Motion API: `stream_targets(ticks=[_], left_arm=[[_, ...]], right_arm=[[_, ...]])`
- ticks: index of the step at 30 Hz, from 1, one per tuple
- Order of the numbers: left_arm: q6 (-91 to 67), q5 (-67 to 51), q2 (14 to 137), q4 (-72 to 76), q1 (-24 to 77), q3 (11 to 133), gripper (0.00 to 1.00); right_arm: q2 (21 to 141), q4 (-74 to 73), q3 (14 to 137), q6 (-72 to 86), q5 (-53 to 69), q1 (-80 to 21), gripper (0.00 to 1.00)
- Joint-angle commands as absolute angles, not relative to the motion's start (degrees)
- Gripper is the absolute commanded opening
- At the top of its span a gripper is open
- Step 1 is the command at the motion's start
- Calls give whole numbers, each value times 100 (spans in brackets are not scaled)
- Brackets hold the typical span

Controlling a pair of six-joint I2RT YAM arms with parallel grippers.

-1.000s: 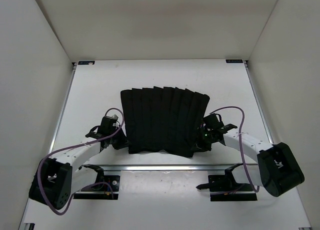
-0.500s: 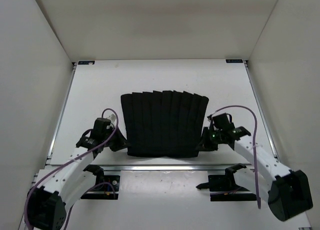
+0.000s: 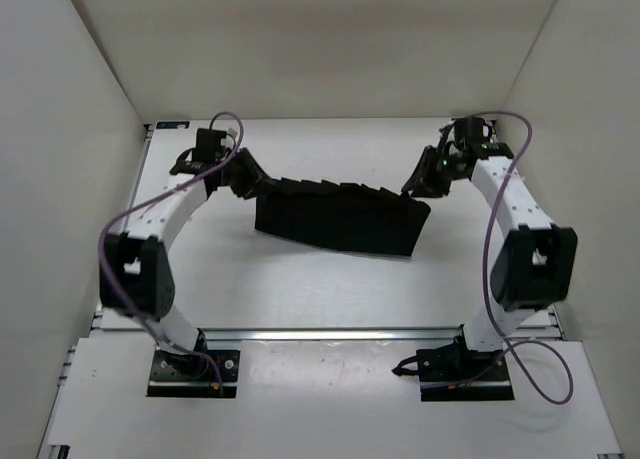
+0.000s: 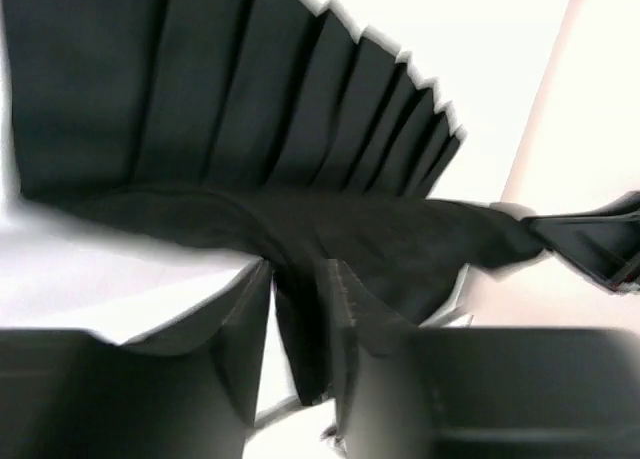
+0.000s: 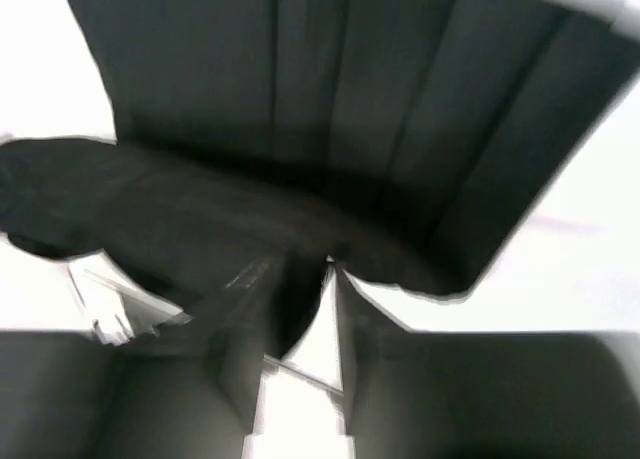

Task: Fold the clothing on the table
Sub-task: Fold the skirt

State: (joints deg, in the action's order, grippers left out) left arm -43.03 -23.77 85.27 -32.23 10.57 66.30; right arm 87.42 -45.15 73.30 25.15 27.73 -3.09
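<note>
The clothing (image 3: 340, 224), black and pleated, lies doubled over as a narrow band across the far half of the table (image 3: 300, 289). My left gripper (image 3: 245, 179) is at its far left corner and my right gripper (image 3: 418, 184) at its far right corner. In the left wrist view the pleats (image 4: 250, 99) fan out ahead, and a flap of the cloth hangs between the parted jaws of the left gripper (image 4: 300, 269), with white showing beside it. In the right wrist view the right gripper (image 5: 310, 264) stands slightly open, the cloth (image 5: 330, 99) draped over its tips.
White walls close in the table on three sides. A silver rail (image 3: 330, 332) runs along the near edge, with the two arm bases (image 3: 195, 369) (image 3: 455, 369) in front of it. Purple cables loop off both arms. Bare tabletop lies between the cloth and the rail.
Both arms swung from the garment's near corners to the far side, carrying the near hem over. The cloth now shows half as deep. Both sets of jaws have parted.
</note>
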Motion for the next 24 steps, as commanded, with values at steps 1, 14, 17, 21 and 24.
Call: stream_targets(ticks=[1, 14, 17, 21, 24], left_arm=[[-4516, -2837, 9874, -2630, 783, 7784, 43], [-4387, -2358, 9914, -1740, 167, 6321, 55], [-4368, -1926, 10028, -1697, 412, 6161, 55], [-4500, -1706, 10449, -1661, 676, 6170, 59], [-4605, -1538, 10722, -1556, 835, 6144, 56]], right_arm=[[10147, -4709, 9029, 2100, 2269, -175, 33], [8606, -3193, 5858, 3250, 1669, -167, 48], [8429, -2647, 5179, 3664, 1776, -245, 48], [8499, -2181, 4633, 4025, 1757, -430, 49], [8718, -1812, 4395, 4210, 1793, -387, 49]])
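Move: Both hands are about 16 cm above the cloth, the skirt's near edge hanging as a raised flap at their fingertips. The skirt's far left corner lies some 17 cm ahead of the left hand and roughly 1 cm to its left; the far right corner is about 16 cm ahead of the right hand and 1 cm to its right. Below them runs the new fold: its left end is about 3 cm ahead of the left hand and 1 cm left, its right end 5 cm behind the right hand and 2 cm left. Both arms finish the throw together, shooting about 10 cm forward towards the far hem while the fingers open to around half and let go of the flap. Then they turn back and sink to some 13 cm below where they began, the right drawing back about 15 cm and the left only 6 or so, both tipping further down, so that the open fingers come low beside the two ends of the folded edge; whether they touch the cloth there can't be seen. ##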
